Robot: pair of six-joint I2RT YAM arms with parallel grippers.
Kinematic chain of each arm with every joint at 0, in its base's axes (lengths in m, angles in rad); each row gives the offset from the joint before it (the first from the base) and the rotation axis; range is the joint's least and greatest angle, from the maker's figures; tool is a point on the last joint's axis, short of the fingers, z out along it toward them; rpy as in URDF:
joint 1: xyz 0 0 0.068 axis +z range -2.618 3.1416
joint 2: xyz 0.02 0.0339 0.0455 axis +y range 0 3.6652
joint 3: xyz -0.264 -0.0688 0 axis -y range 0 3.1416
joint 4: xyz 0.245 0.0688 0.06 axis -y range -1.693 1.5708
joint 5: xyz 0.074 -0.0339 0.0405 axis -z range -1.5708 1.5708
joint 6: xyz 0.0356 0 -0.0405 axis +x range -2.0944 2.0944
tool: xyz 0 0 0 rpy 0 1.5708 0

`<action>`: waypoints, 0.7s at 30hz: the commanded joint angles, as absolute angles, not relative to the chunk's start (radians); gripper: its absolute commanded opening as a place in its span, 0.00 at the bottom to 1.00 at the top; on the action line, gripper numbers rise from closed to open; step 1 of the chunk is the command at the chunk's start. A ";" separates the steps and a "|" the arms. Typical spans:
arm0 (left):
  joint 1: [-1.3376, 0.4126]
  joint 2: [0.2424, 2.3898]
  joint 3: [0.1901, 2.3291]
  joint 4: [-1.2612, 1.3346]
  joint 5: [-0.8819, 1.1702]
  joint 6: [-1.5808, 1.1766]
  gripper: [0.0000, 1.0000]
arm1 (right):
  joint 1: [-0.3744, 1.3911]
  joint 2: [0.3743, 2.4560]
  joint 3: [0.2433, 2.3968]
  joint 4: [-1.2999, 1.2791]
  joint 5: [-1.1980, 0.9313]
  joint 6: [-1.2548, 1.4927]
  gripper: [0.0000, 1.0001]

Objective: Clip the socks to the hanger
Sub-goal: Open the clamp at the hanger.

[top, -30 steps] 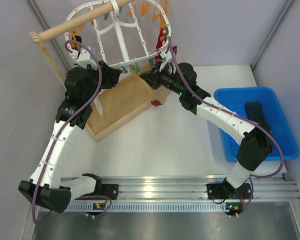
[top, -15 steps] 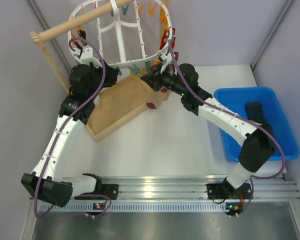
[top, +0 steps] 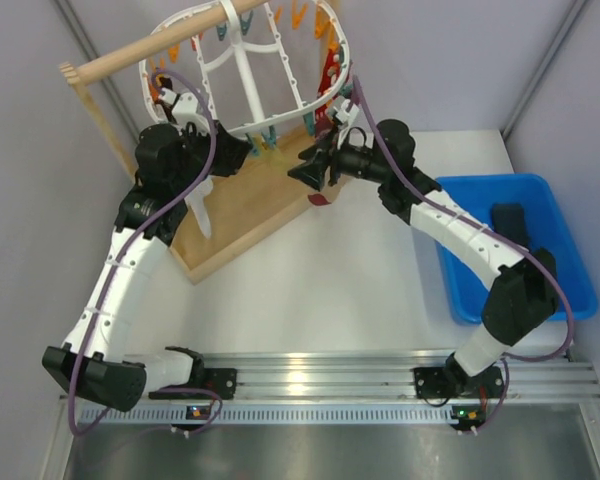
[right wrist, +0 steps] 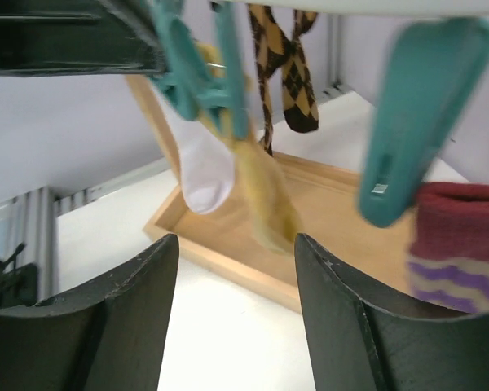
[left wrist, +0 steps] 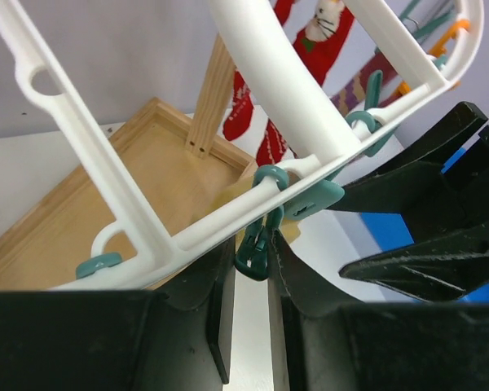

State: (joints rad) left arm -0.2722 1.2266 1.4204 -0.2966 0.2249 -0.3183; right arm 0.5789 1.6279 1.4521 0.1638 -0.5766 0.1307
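The white oval hanger (top: 242,70) hangs from the rod, its rim lined with orange and teal clips. My left gripper (left wrist: 254,244) is shut on a teal clip (left wrist: 257,259) under the rim (left wrist: 220,224). In the right wrist view a tan-yellow sock (right wrist: 265,191), blurred, dangles from a teal clip (right wrist: 197,77), with a white sock (right wrist: 204,171) beside it. My right gripper (right wrist: 235,244) stands open and empty just below these socks. A brown argyle sock (right wrist: 292,81) and a maroon sock (right wrist: 456,236) also hang there. From above, the left gripper (top: 243,150) and right gripper (top: 303,172) face each other under the rim.
The wooden base tray (top: 245,205) lies under the hanger, and the wooden rod (top: 140,55) carries it. A blue bin (top: 540,275) at the right holds a dark sock (top: 507,218). Red socks (left wrist: 310,41) hang at the far rim.
My right gripper has opened, let go and drawn back down and right from the rim. The hanger has swung slightly. The left gripper has closed on its clip.
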 commanded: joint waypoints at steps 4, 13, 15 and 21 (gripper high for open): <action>-0.272 1.264 1.502 -0.331 0.409 -0.252 0.01 | 0.575 1.509 1.431 0.357 -0.868 0.199 0.57; -0.272 1.253 1.499 -0.301 0.520 -0.226 0.04 | 0.630 1.637 1.604 0.264 -0.861 0.163 0.57; -0.272 1.252 1.502 -0.299 0.532 -0.224 0.04 | 0.632 1.673 1.621 0.250 -0.850 0.164 0.57; -0.272 1.253 1.502 -0.293 0.568 -0.215 0.02 | 0.643 1.732 1.664 0.276 -0.830 0.170 0.57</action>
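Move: The teal clamp gripped in the left fingers is right at the left hand's pads. From the right hand, empty and open, this clamp is about 9 cm to the left, level with it fore and aft, and 5 cm higher. A second clamp, with the yellow sock, hangs some 6 cm left of the right hand and 1 cm ahead. Another sits about 6 cm ahead and 1 cm to the right, both roughly 5 cm above. Back and up, some 7 cm each way, the open right hand swings clear under the rim, then curls left, forward and down towards the clamp in the left fingers, yawing nearly 20 degrees counter-clockwise. The left hand keeps its pinch on that clamp and draws it right and slightly back, turning about 10 degrees clockwise. ##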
